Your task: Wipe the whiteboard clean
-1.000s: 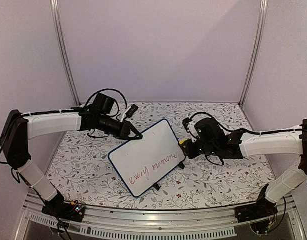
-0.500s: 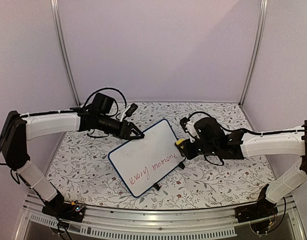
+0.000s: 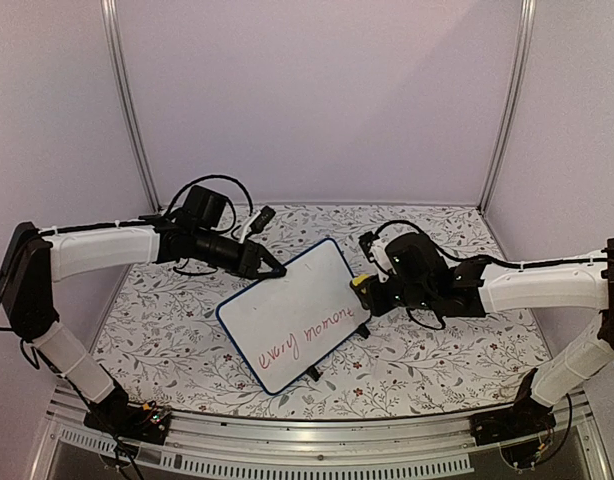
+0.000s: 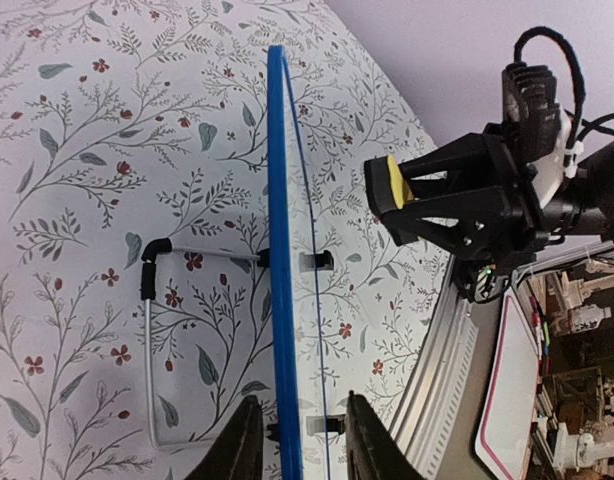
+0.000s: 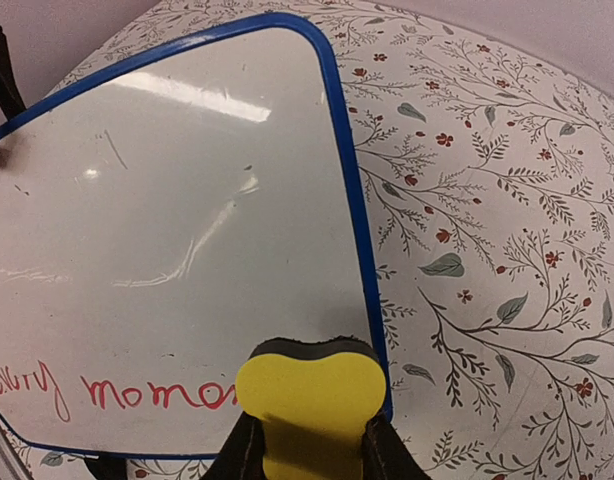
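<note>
The whiteboard stands tilted mid-table in its thin blue frame, with red writing along its near side. My left gripper is at its far left edge. In the left wrist view the blue edge runs between the fingers, with a narrow gap on each side, so that gripper is open. My right gripper is shut on a yellow eraser. The eraser hovers over the board's right edge, beside the end of the red writing.
A flowered cloth covers the table. A thin wire prop juts out behind the board. A metal rail runs along the near edge, and pale walls with upright posts close in the back and sides.
The left jaws opened around the board's edge, then narrowed again. The right gripper carried the eraser a little left, up to the board's right edge. The board stayed put.
</note>
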Action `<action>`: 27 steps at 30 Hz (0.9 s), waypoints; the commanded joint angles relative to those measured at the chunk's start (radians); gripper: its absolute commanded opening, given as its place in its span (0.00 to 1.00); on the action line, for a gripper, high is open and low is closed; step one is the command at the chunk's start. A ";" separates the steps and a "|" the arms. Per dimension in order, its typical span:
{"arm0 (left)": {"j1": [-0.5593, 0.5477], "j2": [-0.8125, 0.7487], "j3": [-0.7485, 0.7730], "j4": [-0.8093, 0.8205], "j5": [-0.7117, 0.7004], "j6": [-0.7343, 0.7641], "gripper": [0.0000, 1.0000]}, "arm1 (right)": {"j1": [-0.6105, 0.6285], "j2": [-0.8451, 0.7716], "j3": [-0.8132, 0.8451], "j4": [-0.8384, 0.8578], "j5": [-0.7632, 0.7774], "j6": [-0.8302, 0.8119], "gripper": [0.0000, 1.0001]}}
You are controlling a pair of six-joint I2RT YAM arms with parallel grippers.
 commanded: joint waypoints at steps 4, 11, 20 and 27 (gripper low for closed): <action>0.008 0.022 0.002 0.007 0.004 0.018 0.21 | 0.005 -0.010 -0.009 0.001 0.029 -0.011 0.21; 0.008 0.029 0.002 0.009 -0.012 0.019 0.04 | 0.006 -0.034 -0.043 0.027 0.023 -0.005 0.21; 0.001 0.029 0.064 -0.003 -0.042 -0.047 0.00 | 0.005 -0.125 -0.100 0.018 0.042 -0.013 0.21; -0.021 0.038 0.130 -0.017 -0.090 -0.078 0.00 | 0.006 -0.194 -0.158 0.030 0.050 -0.003 0.21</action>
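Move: The whiteboard's raised top edge already runs between the left hand's open fingers, level with them and about 1 cm below; the red writing lies some 8 cm to that hand's right, 9 cm back and 10 cm lower. From the right hand, which already holds the sponge, the writing is roughly 9 cm left, 6 cm back and 7 cm down, and the board's near side edge about 2 cm left, 1 cm back and 4 cm down. The whiteboard's top edge gets pinched as the left fingers close on it, sinking barely 1 cm; then that hand draws the board forward and up by about a centimetre each, turning slightly. Meanwhile the right hand keeps its hold on the sponge and, after a brief dip, backs off from the board's side edge, about 3 cm to the right and 1.5 cm back. ##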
